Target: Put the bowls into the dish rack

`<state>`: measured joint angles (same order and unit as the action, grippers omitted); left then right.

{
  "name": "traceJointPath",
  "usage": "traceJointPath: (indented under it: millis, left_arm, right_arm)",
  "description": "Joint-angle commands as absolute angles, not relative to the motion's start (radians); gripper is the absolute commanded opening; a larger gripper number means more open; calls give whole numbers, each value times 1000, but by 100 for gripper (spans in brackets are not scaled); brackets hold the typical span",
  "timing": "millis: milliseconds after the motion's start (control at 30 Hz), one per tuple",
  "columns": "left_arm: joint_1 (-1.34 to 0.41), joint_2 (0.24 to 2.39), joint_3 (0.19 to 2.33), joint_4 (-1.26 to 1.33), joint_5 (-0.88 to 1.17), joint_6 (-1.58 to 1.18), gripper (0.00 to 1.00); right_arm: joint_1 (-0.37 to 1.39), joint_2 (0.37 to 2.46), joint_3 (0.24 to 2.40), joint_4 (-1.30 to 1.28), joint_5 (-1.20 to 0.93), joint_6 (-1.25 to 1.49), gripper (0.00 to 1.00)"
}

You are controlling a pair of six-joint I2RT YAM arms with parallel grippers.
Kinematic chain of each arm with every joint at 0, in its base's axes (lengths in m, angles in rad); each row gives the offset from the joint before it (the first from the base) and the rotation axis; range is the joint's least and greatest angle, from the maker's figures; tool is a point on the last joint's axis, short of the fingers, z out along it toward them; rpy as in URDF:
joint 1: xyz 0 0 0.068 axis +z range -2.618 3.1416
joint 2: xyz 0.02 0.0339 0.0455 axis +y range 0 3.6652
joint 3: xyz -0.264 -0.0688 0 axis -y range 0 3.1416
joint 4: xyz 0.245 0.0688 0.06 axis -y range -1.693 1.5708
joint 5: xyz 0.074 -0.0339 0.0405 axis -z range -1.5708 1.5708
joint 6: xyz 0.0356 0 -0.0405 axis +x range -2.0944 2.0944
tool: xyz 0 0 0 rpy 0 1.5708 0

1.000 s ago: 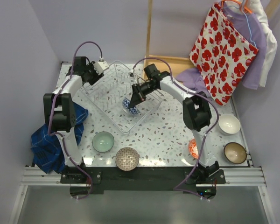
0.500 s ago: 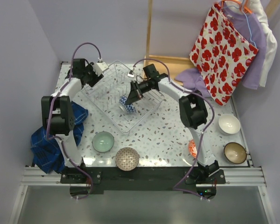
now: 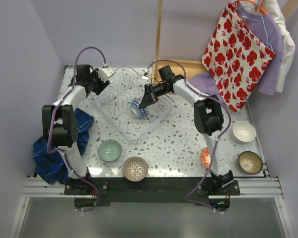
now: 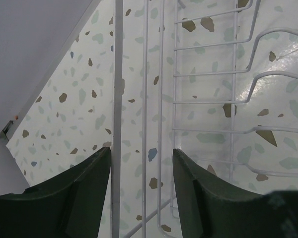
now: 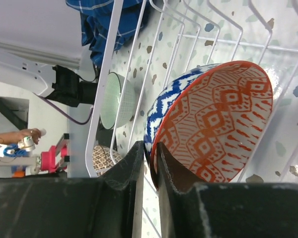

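The clear dish rack stands at the far middle of the table. My right gripper is shut on the rim of a red/orange patterned bowl with a blue outside, holding it on edge inside the rack; the right wrist view shows the bowl pinched between my fingers among the wires. My left gripper is open at the rack's far left corner, with rack wires between its fingers. On the table lie a pale green bowl, a brown net-patterned bowl, a white bowl, a brown glazed bowl and an orange bowl partly hidden behind the right arm.
A blue cloth lies at the left edge. A shallow wooden box, a purple cloth and a hanging red-flowered bag are at the back right. Walls close in on the left and the back.
My right gripper has carried the bowl slightly farther into the rack and turned it more on edge. The left gripper has stayed at about the same place at the rack's corner.
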<state>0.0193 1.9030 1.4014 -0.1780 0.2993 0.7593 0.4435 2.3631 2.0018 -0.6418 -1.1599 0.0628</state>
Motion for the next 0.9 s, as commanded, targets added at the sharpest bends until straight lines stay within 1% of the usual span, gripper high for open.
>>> traceJointPath:
  millis: [0,100,133,200,300,333,400,533,667,867]
  left_arm:
    - [17,1842,1378,-130,322,721,58]
    - [11,1833,1367,-126,322,718,58]
    - [12,1832,1362,-123,322,712,58]
    - [11,1827,1353,-115,324,706,58]
    - [8,1816,1341,-101,325,689,58]
    - [9,1813,1338,-97,330,680,58]
    - [8,1806,1330,-84,330,672,58]
    - [9,1796,1321,-64,333,661,58]
    - [9,1789,1318,-54,333,653,58]
    - [9,1755,1304,-15,334,624,58]
  right_arm:
    - [417,2387,2008,-699,-974,21,23]
    - [410,2379,2006,-699,-944,18,30]
    - [407,2367,2005,-698,-934,15,35]
    - [396,2355,2011,-701,-894,6,38]
    - [382,2318,2025,-718,-815,-69,49]
    - [379,2306,2025,-718,-790,-101,51]
    - [371,2264,2008,-698,-740,-123,52]
    - [367,2221,1977,-666,-724,-149,53]
    - [368,2192,1973,-660,-683,-117,54]
    - [383,2069,1913,-676,-617,-189,56]
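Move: The blue-and-white bowl hangs by its rim in the right fingertips, its middle about 2 cm left of the hand, 1 cm back and 2 cm below. From this hand, the rack's near corner is some 19 cm back and 5 cm left, its right corner about 15 cm right and 1 cm ahead. The green bowl is roughly 24 cm back and 17 cm left. From the left hand the blue-and-white bowl is about 20 cm right and 11 cm back. Open the right fingers to about half their range to let go of the bowl's rim, and draw that hand away to the right and forward, roughly 9 cm in all. Dip about 4 cm into the rack on the way, then come back up as much, turning the wrist some 30 degrees so the fingers tip downward and swing forward. ##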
